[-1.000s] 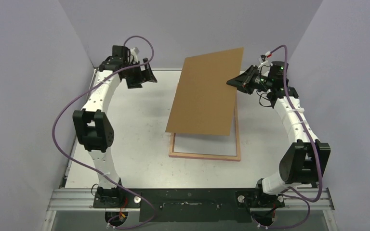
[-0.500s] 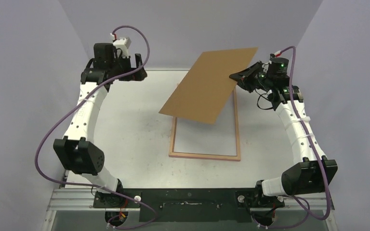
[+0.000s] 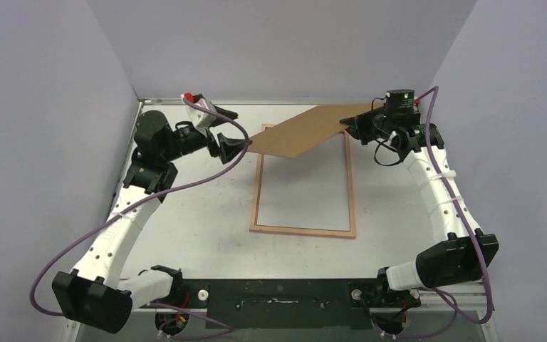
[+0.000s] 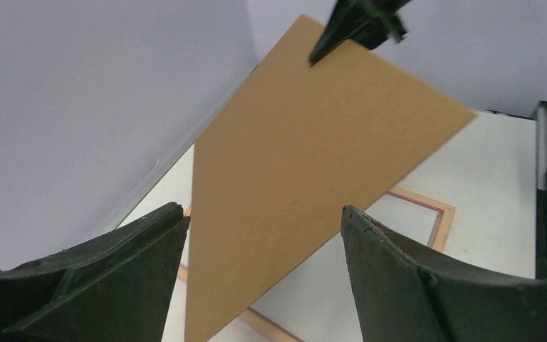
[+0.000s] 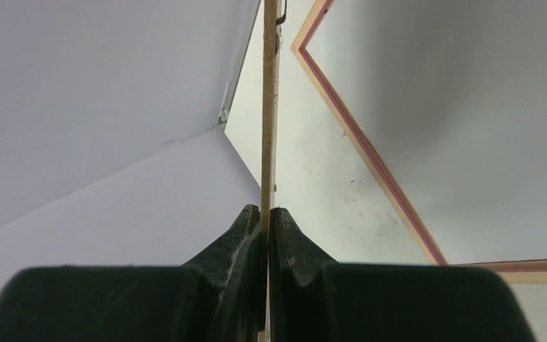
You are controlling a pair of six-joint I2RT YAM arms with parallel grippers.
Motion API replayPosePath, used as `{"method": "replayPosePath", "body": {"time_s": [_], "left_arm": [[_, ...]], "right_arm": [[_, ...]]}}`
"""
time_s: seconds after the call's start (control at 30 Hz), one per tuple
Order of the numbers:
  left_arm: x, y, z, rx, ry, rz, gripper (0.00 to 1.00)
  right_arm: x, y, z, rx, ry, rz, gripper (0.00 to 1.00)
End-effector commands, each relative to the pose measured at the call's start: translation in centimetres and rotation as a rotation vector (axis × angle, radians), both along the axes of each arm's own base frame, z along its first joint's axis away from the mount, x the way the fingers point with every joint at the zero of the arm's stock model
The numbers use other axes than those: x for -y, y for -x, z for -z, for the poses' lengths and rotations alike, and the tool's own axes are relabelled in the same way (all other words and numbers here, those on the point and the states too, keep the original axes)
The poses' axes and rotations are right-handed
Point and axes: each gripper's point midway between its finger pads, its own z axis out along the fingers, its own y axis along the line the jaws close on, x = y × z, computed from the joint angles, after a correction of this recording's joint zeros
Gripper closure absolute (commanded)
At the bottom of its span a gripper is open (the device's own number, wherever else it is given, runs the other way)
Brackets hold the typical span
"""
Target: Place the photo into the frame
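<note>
The frame (image 3: 301,230) lies flat on the table, its thin pink and pale wood rim showing also in the left wrist view (image 4: 438,214) and the right wrist view (image 5: 370,157). A plain brown backing board (image 3: 306,132) hangs tilted over the frame's far end. My right gripper (image 3: 349,122) is shut on the board's far right edge (image 5: 270,107), fingers pinching it (image 5: 266,210). My left gripper (image 3: 238,148) is open at the board's near left corner, which reaches between its spread fingers (image 4: 262,209) without visible contact. The photo is out of view.
Grey walls close in the table at the back and on both sides. The white tabletop (image 3: 199,206) stretches left of the frame. Purple cables loop off both arms.
The right gripper has tipped the board from a flatter tilt to a steeper one. The left arm has swung from the back left corner over to the board's left corner.
</note>
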Motion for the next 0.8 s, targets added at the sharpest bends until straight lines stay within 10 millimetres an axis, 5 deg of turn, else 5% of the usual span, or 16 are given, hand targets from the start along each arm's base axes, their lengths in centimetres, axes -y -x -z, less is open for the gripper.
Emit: {"method": "replayPosePath", "body": {"time_s": [0.0, 0.17, 0.43, 0.57, 0.77], "left_arm": [[3.9, 4.4, -3.0, 0.243, 0.008, 0.269, 0.24], [7.8, 6.2, -1.4, 0.335, -0.112, 0.327, 0.31], [10.4, 5.1, 1.4, 0.306, -0.173, 0.335, 0.37], [11.3, 3.1, 1.5, 0.331, -0.186, 0.264, 0.44], [11.6, 3.2, 0.1, 0.389, -0.160, 0.253, 0.57]], "right_arm": [[0.0, -0.1, -4.4, 0.085, -0.070, 0.062, 1.00], [-0.3, -0.1, -4.8, 0.100, -0.090, 0.048, 1.00], [-0.7, -0.3, -4.8, 0.102, -0.109, 0.042, 1.00], [-1.1, -0.1, -4.5, 0.090, -0.111, 0.030, 1.00], [-1.1, 0.1, -3.6, 0.065, -0.118, 0.038, 1.00]]}}
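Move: The left hand, open, is reaching for the left edge of the brown backing board that the right hand holds aloft; that edge's middle lies about 11 cm to its right, 4 cm back and 6 cm lower. The frame's middle is some 12 cm ahead, 20 cm right and 35 cm below. From the right hand, the board's left edge is about 22 cm left and 8 cm back, roughly level, and the frame's middle 12 cm left, 6 cm ahead and 28 cm below. The left hand swings about 12 cm to the right towards the board's free left edge, first drawing back some 7 cm and then coming forward about 3 cm as it sinks some 5 cm, so that its two fingers straddle the edge, one on the forward side and one on the near side. Meanwhile the wrist turns clockwise about 20 degrees and rolls its left side up a little, the fingers closing from wide to roughly half open without yet pinching the board, while the right hand stays nearly still and keeps its hold. ##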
